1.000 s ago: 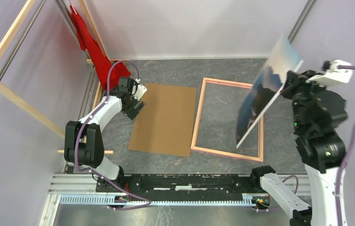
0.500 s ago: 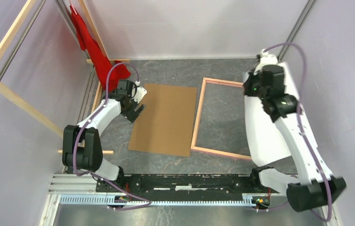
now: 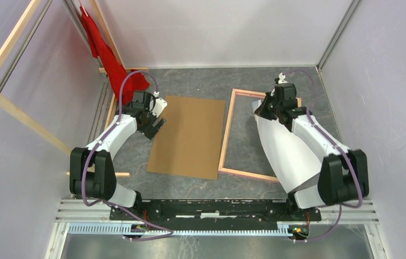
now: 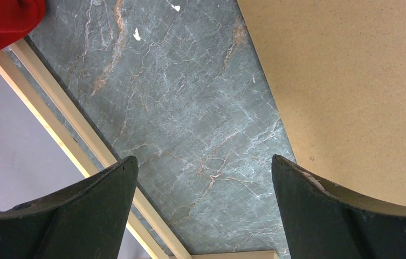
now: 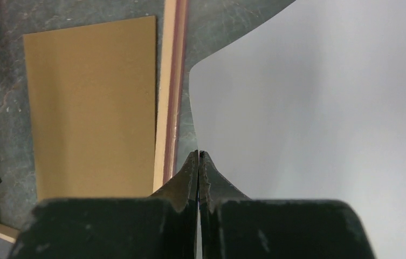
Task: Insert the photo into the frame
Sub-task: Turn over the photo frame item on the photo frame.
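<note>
The photo [image 3: 284,154] shows its plain white back and curves down over the right part of the frame [image 3: 226,135], which lies flat with pink rails on the grey table. My right gripper [image 3: 265,109] is shut on the photo's far edge, over the frame's far end. In the right wrist view the gripper [image 5: 198,155] pinches the thin edge of the photo [image 5: 308,108], with the frame's left rail [image 5: 169,81] just beside it. My left gripper [image 3: 157,125] hangs open and holds nothing by the left edge of the cardboard; its jaws [image 4: 203,162] stand wide above bare table.
A brown cardboard board [image 3: 188,136] lies left of the frame, also seen as the cardboard [image 4: 351,81] by my left gripper. A red cloth [image 3: 109,59] hangs at the far left by wooden rails [image 3: 6,102]. Walls close in on both sides.
My right arm swung down from high on the right and turned the photo over; its white back now faces up over the frame. The left arm barely moved.
</note>
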Robot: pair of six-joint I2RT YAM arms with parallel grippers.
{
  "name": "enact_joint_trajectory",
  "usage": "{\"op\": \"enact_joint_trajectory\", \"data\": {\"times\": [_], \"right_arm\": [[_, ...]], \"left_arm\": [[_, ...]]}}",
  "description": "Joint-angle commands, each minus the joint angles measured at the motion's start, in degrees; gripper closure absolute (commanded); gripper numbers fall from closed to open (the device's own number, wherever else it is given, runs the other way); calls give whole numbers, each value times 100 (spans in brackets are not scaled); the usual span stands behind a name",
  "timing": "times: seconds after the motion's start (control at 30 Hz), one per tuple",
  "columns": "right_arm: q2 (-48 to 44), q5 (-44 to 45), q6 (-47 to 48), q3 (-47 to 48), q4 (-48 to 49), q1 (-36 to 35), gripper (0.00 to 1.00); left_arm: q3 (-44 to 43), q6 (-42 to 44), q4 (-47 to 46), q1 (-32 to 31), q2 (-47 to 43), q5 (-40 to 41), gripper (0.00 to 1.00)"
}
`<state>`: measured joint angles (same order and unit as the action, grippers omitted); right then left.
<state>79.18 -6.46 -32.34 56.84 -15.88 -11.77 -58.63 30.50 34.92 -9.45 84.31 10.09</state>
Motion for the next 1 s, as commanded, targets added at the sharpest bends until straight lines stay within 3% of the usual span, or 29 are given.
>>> {"op": "enact_joint_trajectory", "data": {"times": [0.0, 0.1, 0.37, 0.53, 0.63, 0.97], "right_arm": [[521, 181, -777, 413, 304, -5, 100], [601, 524, -1331, 328, 564, -41, 100], [196, 3082, -3039, -17, 845, -870, 100], [897, 3462, -3972, 731, 122, -1187, 100], [1049, 3707, -4357, 839, 244, -1317, 100], [1104, 5269, -4767, 1525, -612, -1397, 100]], "left_arm": [[62, -227, 23, -20, -132, 1, 0], [71, -229, 17, -21, -117, -8, 0], [-15, -235, 16, -35, 21, -2, 0], [-1, -279, 9, -80, 34, -15, 0], [22, -291, -3, -107, 36, 0, 0], [132, -207, -105, -136, 6, 21, 0]]}}
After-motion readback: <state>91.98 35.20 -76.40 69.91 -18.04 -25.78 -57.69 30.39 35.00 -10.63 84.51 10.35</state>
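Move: The photo, white back up, already hangs by its far-left corner from the right fingers, its middle about 11 cm back, 14 cm right and 9 cm lower. The frame's middle is some 7 cm back, 5 cm right and 15 cm below that hand; the brown board's middle lies about 7 cm back and 27 cm left, equally low. From the idle left hand the frame's middle is roughly 43 cm right, 2 cm back and 10 cm down. The photo, still pinched by one corner, is swung clockwise over the frame by the right hand, which turns about 45 degrees and travels some 6.5 cm forward towards the far rail. The hand first dips about 3 cm, then climbs back to end a little higher; its left side rises slightly, and the fingers stay shut. ##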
